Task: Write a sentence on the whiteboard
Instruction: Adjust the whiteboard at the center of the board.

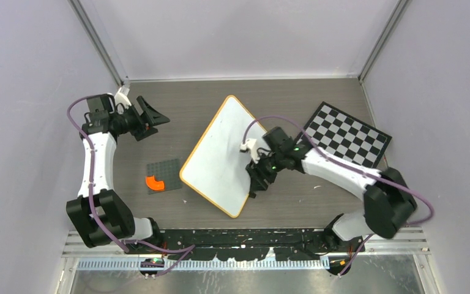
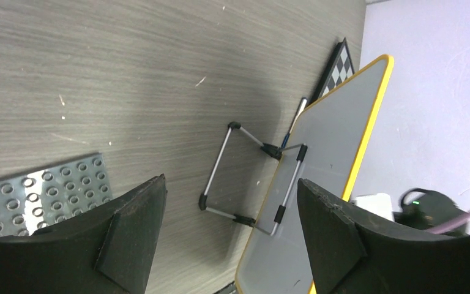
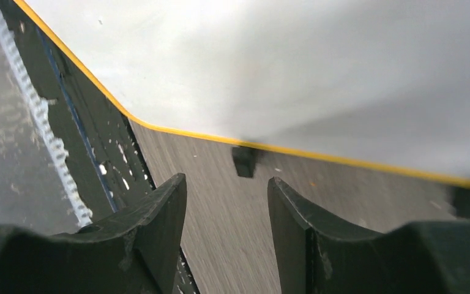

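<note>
The whiteboard (image 1: 220, 156), white with a thin orange-yellow frame, sits askew mid-table. In the left wrist view the whiteboard (image 2: 336, 135) is seen from its back, propped on a wire stand (image 2: 245, 177). My left gripper (image 1: 154, 119) is open and empty, well left of the board, its jaws (image 2: 231, 180) framing the stand from a distance. My right gripper (image 1: 256, 185) hovers at the board's right edge near the lower corner. There the right gripper (image 3: 226, 187) is open over bare table, just short of the frame and a black clip foot (image 3: 245, 160) on the whiteboard (image 3: 281, 67).
A grey studded plate (image 1: 165, 174) with an orange piece (image 1: 155, 182) lies left of the board. A black-and-white checkered board (image 1: 346, 135) lies at the right rear. A thin dark stick (image 2: 297, 119) shows behind the stand. Grey walls close in the table.
</note>
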Controlling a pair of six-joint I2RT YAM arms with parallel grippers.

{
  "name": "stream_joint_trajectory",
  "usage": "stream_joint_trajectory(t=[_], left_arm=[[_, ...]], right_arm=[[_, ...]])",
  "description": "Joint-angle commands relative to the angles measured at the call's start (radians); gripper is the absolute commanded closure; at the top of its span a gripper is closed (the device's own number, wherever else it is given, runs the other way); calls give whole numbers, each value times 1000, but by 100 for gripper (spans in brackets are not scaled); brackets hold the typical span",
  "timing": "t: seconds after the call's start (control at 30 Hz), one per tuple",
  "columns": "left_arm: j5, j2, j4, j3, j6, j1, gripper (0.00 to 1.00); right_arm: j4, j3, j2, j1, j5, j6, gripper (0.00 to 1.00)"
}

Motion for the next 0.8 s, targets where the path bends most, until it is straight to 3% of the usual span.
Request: stream_joint_trajectory(t=[0.0, 0.1, 0.27, 0.77], left_arm=[[14, -50, 107, 26, -39, 9, 21], [-3, -66, 122, 23, -44, 8, 20], [-19, -89, 138, 5, -46, 9, 20], [-19, -103, 173, -22, -72, 9, 19]], right_arm=[[60, -60, -193, -123, 98, 80, 43], [66, -65, -203, -181, 233, 47, 43], [41, 9, -92, -230, 299, 2, 42], [96, 109, 141, -230, 240, -45, 41]])
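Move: The far foot on the whiteboard's right edge lies about 11 cm ahead of the right hand, 4 cm to its right and 6 cm below. The near foot is level with this hand, some 3 cm left and 7 cm below; the whiteboard's middle is about 11 cm ahead and 11 cm left, near hand height. The marker lies 17 cm ahead and 10 cm right, 7 cm down. From the left hand, the far foot is about 38 cm right, 5 cm back and 22 cm below. Carry the right gripper some 11 cm forward and 7 cm right along the whiteboard's right edge, from beside the near foot to the far foot: arch it up about 4 cm first, then sink it 6 cm. Turn the wrist about 20 degrees clockwise and keep the fingers half open. Meanwhile raise the left gripper 3 cm, fingers tipping up slightly. ##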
